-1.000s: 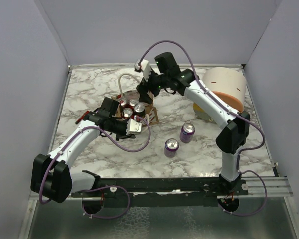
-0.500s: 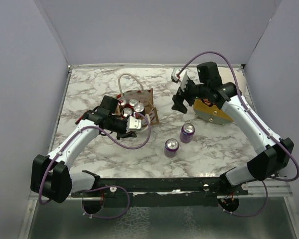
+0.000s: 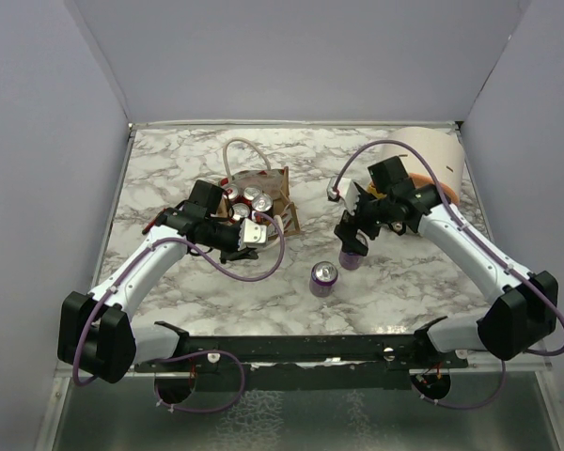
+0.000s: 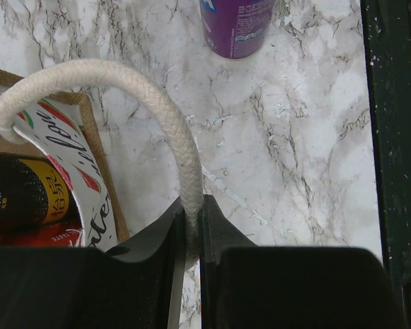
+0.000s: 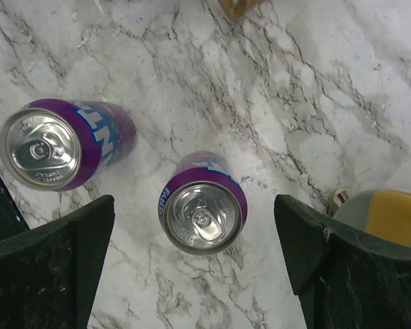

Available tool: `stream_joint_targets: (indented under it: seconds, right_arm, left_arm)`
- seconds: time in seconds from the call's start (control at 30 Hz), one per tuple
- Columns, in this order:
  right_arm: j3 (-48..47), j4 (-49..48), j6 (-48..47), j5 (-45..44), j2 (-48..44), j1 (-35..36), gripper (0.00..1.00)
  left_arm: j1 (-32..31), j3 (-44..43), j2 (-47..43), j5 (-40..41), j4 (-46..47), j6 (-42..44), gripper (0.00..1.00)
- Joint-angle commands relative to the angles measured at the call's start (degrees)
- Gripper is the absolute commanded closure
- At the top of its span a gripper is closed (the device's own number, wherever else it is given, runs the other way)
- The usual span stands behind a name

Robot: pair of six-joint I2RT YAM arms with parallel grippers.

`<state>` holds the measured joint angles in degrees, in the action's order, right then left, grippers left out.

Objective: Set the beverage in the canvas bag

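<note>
The canvas bag [image 3: 263, 199] stands at centre left with several cans inside; its white lettered panel [image 4: 79, 171] shows in the left wrist view. My left gripper [image 3: 260, 235] is shut on one white rope handle [image 4: 161, 116], pinched between its jaws [image 4: 190, 223]. Two purple beverage cans stand upright on the marble. My right gripper [image 3: 352, 237] hangs open directly above one can [image 5: 202, 214], a finger on each side and clear of it [image 5: 194, 229]. The other can [image 3: 323, 278] stands to its left [image 5: 55, 145].
A peach-and-yellow domed container [image 3: 430, 162] lies at the back right, behind my right arm; its edge shows in the right wrist view [image 5: 390, 219]. A second rope handle [image 3: 237, 150] loops behind the bag. The table's black front rail [image 4: 397, 137] runs along the near edge.
My right arm swung from over the bag to the right, then came down over the purple can, its jaws opening wider. The left arm kept still, holding the handle.
</note>
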<state>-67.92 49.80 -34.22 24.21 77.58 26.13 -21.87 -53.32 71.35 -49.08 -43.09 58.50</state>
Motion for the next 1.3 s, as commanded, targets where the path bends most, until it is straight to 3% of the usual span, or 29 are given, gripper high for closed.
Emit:
stream_joint_targets:
  seconds: [0.0, 0.5, 0.77, 1.27]
  right_arm:
    - [1.94, -1.59, -0.24, -4.35, 0.92, -0.45, 0.0]
    - [7.36, -5.31, 0.23, -4.8, 3.75, -1.23, 0.04]
    - [9.16, -8.38, 0.91, -3.3, 5.35, -2.46, 0.15]
    - [8.6, -10.3, 1.52, -2.08, 5.11, -3.11, 0.46]
  left_arm:
    - [-0.3, -0.82, -0.52, -3.93, -2.08, -0.71, 0.87]
    - [-0.28, -0.97, -0.24, -3.57, -2.02, -0.77, 0.87]
    - [-0.28, -0.94, -0.25, -3.58, -2.3, -0.64, 0.87]
    - [-0.24, -1.0, -0.39, -3.61, -3.48, -0.12, 0.87]
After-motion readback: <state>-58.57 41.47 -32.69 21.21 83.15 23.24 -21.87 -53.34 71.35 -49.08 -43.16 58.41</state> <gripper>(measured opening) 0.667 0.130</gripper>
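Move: Almost directly below the open right hand stands the farther purple can, its middle about 10 cm down, 1 cm ahead and 2 cm to the right. The nearer purple can is roughly 7 cm back and 6 cm to the hand's left; the canvas bag is some 20 cm left and 10 cm ahead, and the yellow-fronted box about 19 cm right and 15 cm ahead. From the left hand, the farther can lies around 22 cm right, 3 cm ahead and 9 cm lower. Sinking about 7 cm over the farther purple can and easing some 2 cm right, the right hand brings its wide-open fingers down either side of the upper can, tipping them slightly steeper. On the last of the descent they start closing, and they pinch the can's sides just below the lid. The left hand stays still, keeping its hold on the bag's near handle. ##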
